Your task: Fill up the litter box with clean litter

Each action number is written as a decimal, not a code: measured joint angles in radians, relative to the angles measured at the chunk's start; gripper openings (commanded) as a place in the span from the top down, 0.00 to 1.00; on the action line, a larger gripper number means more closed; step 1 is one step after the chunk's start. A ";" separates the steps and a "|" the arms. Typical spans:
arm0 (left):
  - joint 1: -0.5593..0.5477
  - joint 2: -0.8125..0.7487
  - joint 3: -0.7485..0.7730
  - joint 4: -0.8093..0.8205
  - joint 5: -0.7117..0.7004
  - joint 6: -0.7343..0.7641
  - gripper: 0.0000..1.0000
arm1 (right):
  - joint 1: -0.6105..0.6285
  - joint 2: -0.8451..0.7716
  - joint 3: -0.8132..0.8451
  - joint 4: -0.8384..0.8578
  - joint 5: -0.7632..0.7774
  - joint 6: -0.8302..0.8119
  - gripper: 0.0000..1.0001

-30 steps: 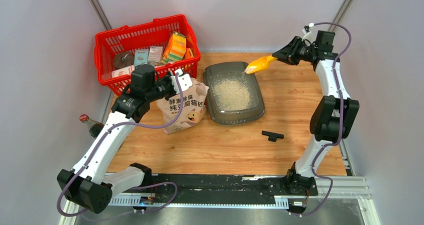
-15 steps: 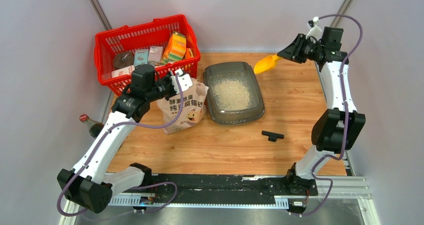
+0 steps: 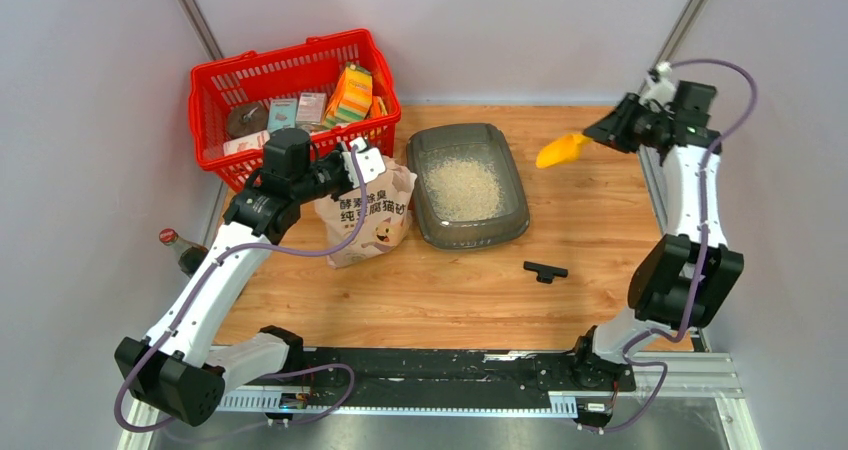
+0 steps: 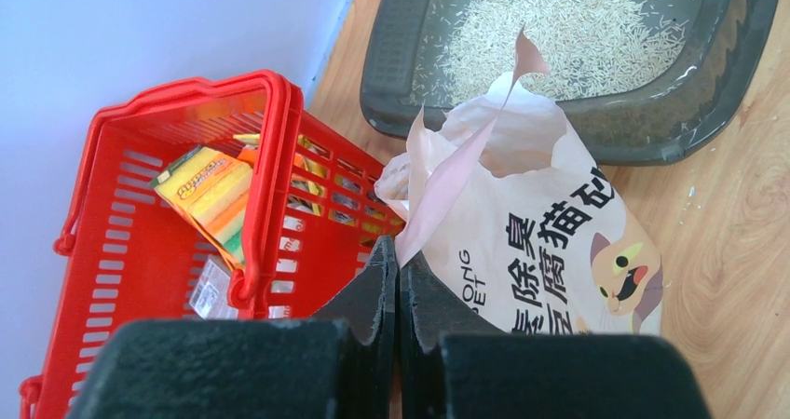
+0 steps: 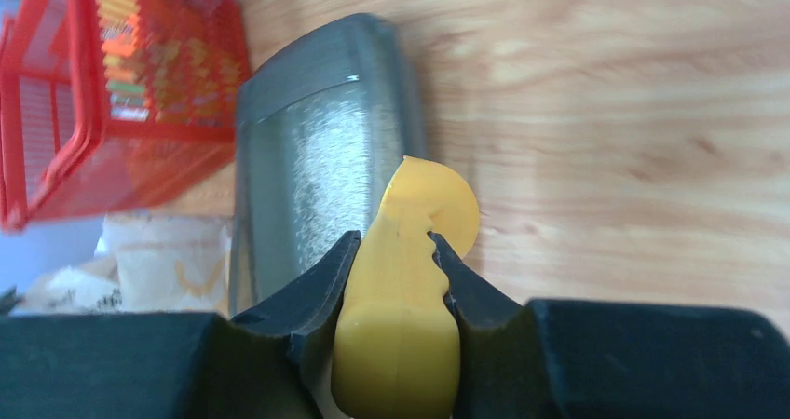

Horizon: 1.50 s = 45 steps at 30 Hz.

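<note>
The dark grey litter box [image 3: 417,202] sits mid-table with a pile of pale clean litter [image 3: 462,188] in it; both show in the left wrist view too, the litter box [image 4: 391,65] and the litter [image 4: 568,37]. My left gripper [image 3: 352,160] [image 4: 398,251] is shut on the torn top edge of the beige cat-print paper bag [image 3: 365,220] [image 4: 559,242], which stands left of the box. My right gripper [image 3: 600,130] [image 5: 396,242] is shut on the handle of the yellow scoop [image 3: 562,150] [image 5: 410,279], held in the air right of the litter box [image 5: 317,158], over bare wood.
A red mesh basket [image 3: 290,90] with boxes in it stands at the back left, touching the bag. A bottle with a red cap [image 3: 180,248] lies by the left wall. A small black T-shaped piece [image 3: 545,270] lies in front of the box.
My right arm has carried the scoop to the right, from over the litter box's back right corner to over the bare table. The left arm and bag have not moved.
</note>
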 measured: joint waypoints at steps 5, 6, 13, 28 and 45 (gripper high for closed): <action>0.000 0.003 0.000 0.000 0.011 0.000 1.00 | -0.208 -0.041 -0.182 0.022 -0.016 0.075 1.00; 0.000 0.004 0.000 0.001 0.011 0.000 1.00 | -0.227 -0.041 -0.213 0.019 -0.023 0.080 1.00; 0.000 0.010 0.000 0.004 0.016 0.000 1.00 | -0.254 -0.041 -0.398 -0.079 -0.056 0.017 0.88; 0.000 0.006 0.000 0.006 0.021 -0.031 1.00 | -0.282 -0.023 -0.362 -0.145 0.037 -0.056 0.20; 0.000 -0.138 -0.058 -0.047 0.032 -0.130 1.00 | 0.532 -0.219 -0.283 0.093 -0.067 -0.441 0.16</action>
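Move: The right hand still holds the yellow scoop. The bare patch of table for it lies about 11 cm back, 4 cm right and some 17 cm below. The litter box sits about 20 cm to the hand's left, 3 cm nearer and 14 cm lower; a black T-piece is roughly 22 cm back, 6 cm left, on the table. From the left hand, still pinching the bag's rim, the patch is about 46 cm right, level fore and aft, 20 cm below. Letting go of the scoop on the table right of the litter box, the right hand first swings right, then carries it down about 15 cm and back 11 cm, tipping downward, and opens wide. Empty, it rises and sweeps some 25 cm left towards the space above the box, turning counter-clockwise. Late on, the left hand draws the pinched bag rim back about 4 cm. ##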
